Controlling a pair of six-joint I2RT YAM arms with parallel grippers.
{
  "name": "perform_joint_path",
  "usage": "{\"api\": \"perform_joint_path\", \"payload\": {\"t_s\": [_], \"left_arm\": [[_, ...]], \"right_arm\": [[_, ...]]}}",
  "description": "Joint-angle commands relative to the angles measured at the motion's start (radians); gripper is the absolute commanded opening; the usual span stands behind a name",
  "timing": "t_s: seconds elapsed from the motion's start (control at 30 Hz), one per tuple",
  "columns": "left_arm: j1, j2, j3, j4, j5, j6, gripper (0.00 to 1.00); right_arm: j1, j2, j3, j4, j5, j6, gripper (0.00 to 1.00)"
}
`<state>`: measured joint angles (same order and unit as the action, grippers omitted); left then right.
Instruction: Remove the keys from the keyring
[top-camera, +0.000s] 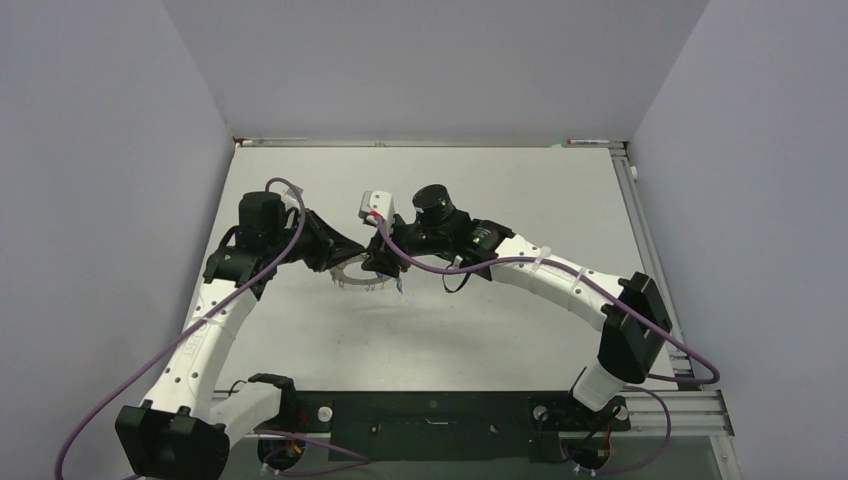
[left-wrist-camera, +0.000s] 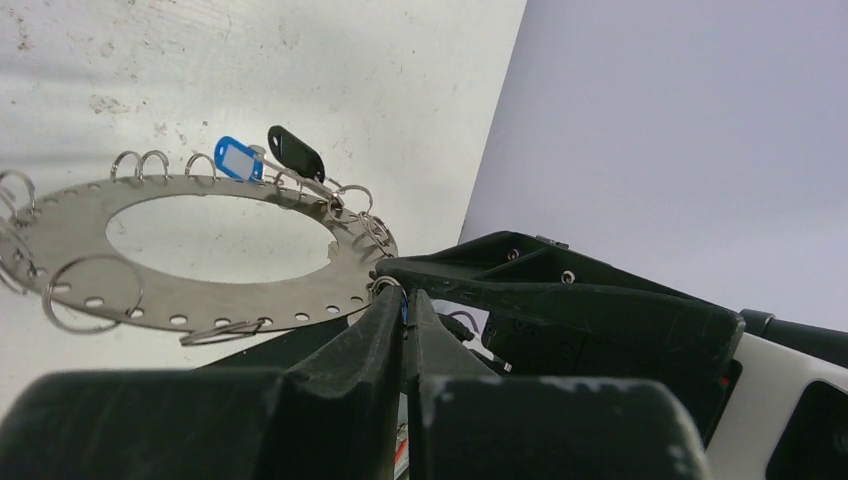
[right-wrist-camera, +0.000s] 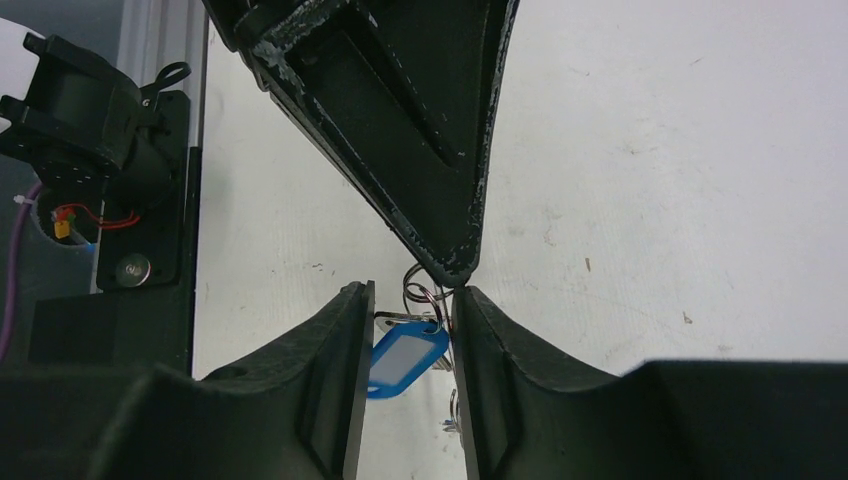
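The keyring (left-wrist-camera: 250, 298) is a flat grey disc with a large hole and small loops round its rim, held above the table (top-camera: 480, 330). My left gripper (left-wrist-camera: 405, 305) is shut on its near rim. A blue-tagged key (left-wrist-camera: 238, 158) and a black-tagged key (left-wrist-camera: 296, 150) hang from the far rim. In the right wrist view another blue-tagged key (right-wrist-camera: 405, 358) hangs on wire loops between the fingers of my right gripper (right-wrist-camera: 412, 295). Those jaws stand apart on either side of it. From above, the left gripper (top-camera: 350, 262) and right gripper (top-camera: 380, 265) meet over the keyring (top-camera: 352, 284).
Grey walls close in the white table on the left, back and right. A black frame (top-camera: 430, 415) with both arm bases runs along the near edge. The right arm's black body (left-wrist-camera: 600, 310) sits close beside the left fingers.
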<state>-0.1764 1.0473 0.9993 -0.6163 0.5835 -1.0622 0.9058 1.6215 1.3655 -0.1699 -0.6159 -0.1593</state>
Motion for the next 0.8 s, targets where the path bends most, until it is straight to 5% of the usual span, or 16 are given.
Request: {"api": "perform_joint_path", "payload": {"t_s": [0.0,0.23,0.67,0.77], "left_arm": [[0.006,-0.027,0.004,0.072,0.023,-0.01,0.0],[0.036,-0.027,0.004,0.077,0.058,-0.032,0.0],[0.065,-0.036,-0.027,0.097,0.127,-0.123,0.0],[0.065,-0.043,-0.033,0.103,0.124,-0.115,0.0]], "right_arm": [[0.01,-0.005,0.039,0.034,0.004,-0.026,0.3],[-0.001,-0.031,-0.003,0.02,0.025,-0.055,0.06],[-0.018,-0.04,-0.055,-0.009,0.073,-0.138,0.06],[-0.023,-0.042,-0.048,-0.008,0.074,-0.139,0.15]]}}
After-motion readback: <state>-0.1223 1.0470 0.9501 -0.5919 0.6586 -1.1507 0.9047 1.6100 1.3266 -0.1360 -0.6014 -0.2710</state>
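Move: The blue-tagged key hangs on the small ring pinched in the left fingertips; its head is practically between the open right fingers, about 1 cm below that hand's point and 1 cm to its right. The left fingertips and small ring lie some 1 cm forward, left and above. The round metal plate's middle is about 3 cm back, 2 cm left and 5 cm below the right hand. From the left hand, the key lies roughly 2 cm back, right and down. Easing forward barely half a centimetre, the right hand shuts its part-open fingers on the head of the blue-tagged key just under the small ring, then sinks about half a centimetre while rolling some 5 degrees, forward side up. The left hand keeps the small ring pinched, edges left, then sinks alongside, tilting slightly. ##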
